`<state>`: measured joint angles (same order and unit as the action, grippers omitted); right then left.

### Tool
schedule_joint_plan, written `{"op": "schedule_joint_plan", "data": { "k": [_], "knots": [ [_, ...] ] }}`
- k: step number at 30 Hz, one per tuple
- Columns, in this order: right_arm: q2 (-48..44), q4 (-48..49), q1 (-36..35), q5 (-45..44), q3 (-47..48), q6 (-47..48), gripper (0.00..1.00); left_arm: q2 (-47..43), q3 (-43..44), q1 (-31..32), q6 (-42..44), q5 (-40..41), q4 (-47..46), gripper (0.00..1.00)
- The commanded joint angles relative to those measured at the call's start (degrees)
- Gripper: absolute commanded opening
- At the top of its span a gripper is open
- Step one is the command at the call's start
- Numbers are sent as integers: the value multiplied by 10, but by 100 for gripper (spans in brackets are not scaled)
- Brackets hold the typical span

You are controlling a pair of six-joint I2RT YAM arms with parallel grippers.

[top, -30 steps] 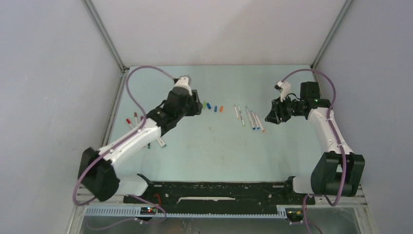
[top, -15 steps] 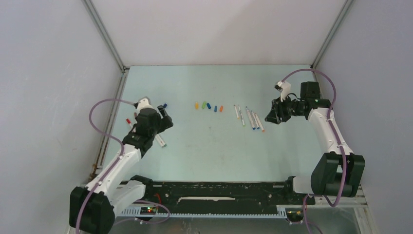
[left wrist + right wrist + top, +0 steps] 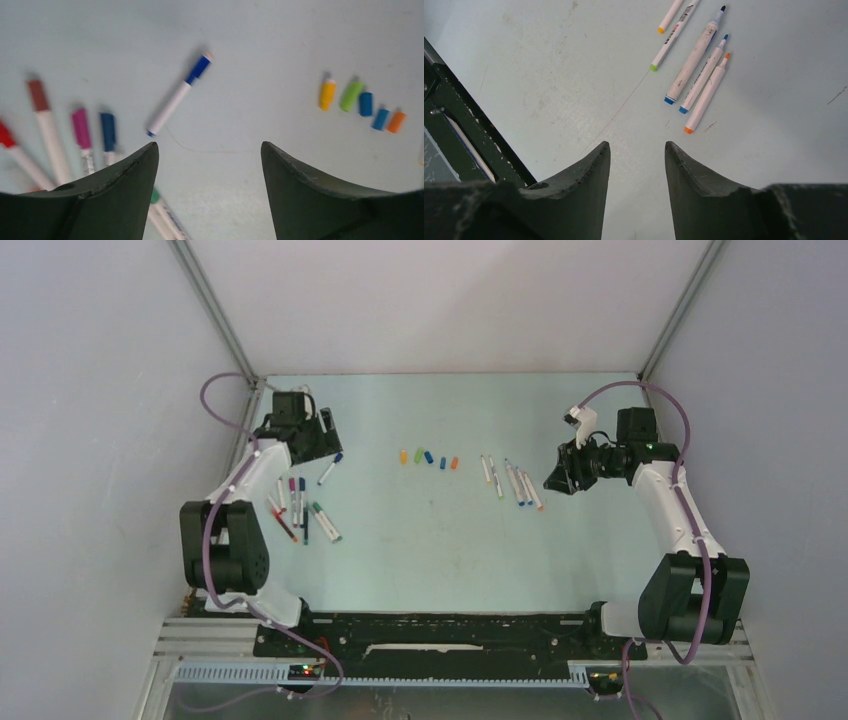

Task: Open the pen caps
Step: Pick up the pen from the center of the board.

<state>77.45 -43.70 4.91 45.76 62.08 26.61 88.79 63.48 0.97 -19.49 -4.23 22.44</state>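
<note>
Loose pen caps lie in a row at mid-table: yellow, green, two blue, orange; the left wrist view shows them as yellow, green, two blue and orange. A blue-capped pen lies just ahead of my left gripper, which hangs open and empty at the far left. Several more capped pens fan out nearby. My right gripper is open and empty, just right of several uncapped pens.
The cage's left post and wall stand close behind the left arm. The black rail carrying the arm bases runs along the near edge, and its corner shows in the right wrist view.
The left arm has swung from the row of caps back to the far left corner, and its jaws have opened wider. The blue-capped pen now lies on the table. The right arm is still.
</note>
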Motion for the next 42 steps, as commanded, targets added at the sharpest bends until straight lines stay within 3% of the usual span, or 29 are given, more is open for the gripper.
{"op": "schedule_joint_plan", "data": {
  "k": [1, 4, 13, 29, 42],
  "knots": [
    [-15, 1, 1, 14, 3, 11, 47, 64, 119, 0, 143, 127, 100, 77],
    [-16, 0, 1, 14, 4, 11, 47, 101, 141, -3, 179, 131, 102, 69],
    [-14, -1, 1, 14, 4, 11, 47, 159, 159, -7, 226, 67, 85, 62],
    [-9, 0, 1, 13, 4, 12, 47, 232, 205, -28, 221, -2, 113, 48],
    [-10, -1, 3, 14, 4, 12, 47, 273, 224, -28, 206, 4, 131, 37]
  ]
}}
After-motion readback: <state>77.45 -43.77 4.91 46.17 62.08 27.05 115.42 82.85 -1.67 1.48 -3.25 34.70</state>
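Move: The blue-capped pen I go for with my left hand lies about 5 cm ahead, 1 cm to the left and some 11 cm below it. On about the same level, the navy pen's middle is 3 cm back and 7 cm left of that hand, and the green-capped pair 9 cm back, straight in line; the yellow cap is 9 cm ahead and 19 cm right. From my idle right hand the blue-capped pen is about 14 cm ahead, 57 cm left and 16 cm below. I swing my left hand about 5 cm forward and left over the blue-capped pen, its left side rising, then sink to some 9 cm lower, fast at first and then easing. On the way down I tip the fingers further towards the table, turn them about 15 degrees clockwise, and narrow them to roughly half their gap so the tips come down close over the pen's white barrel, not yet gripping. ##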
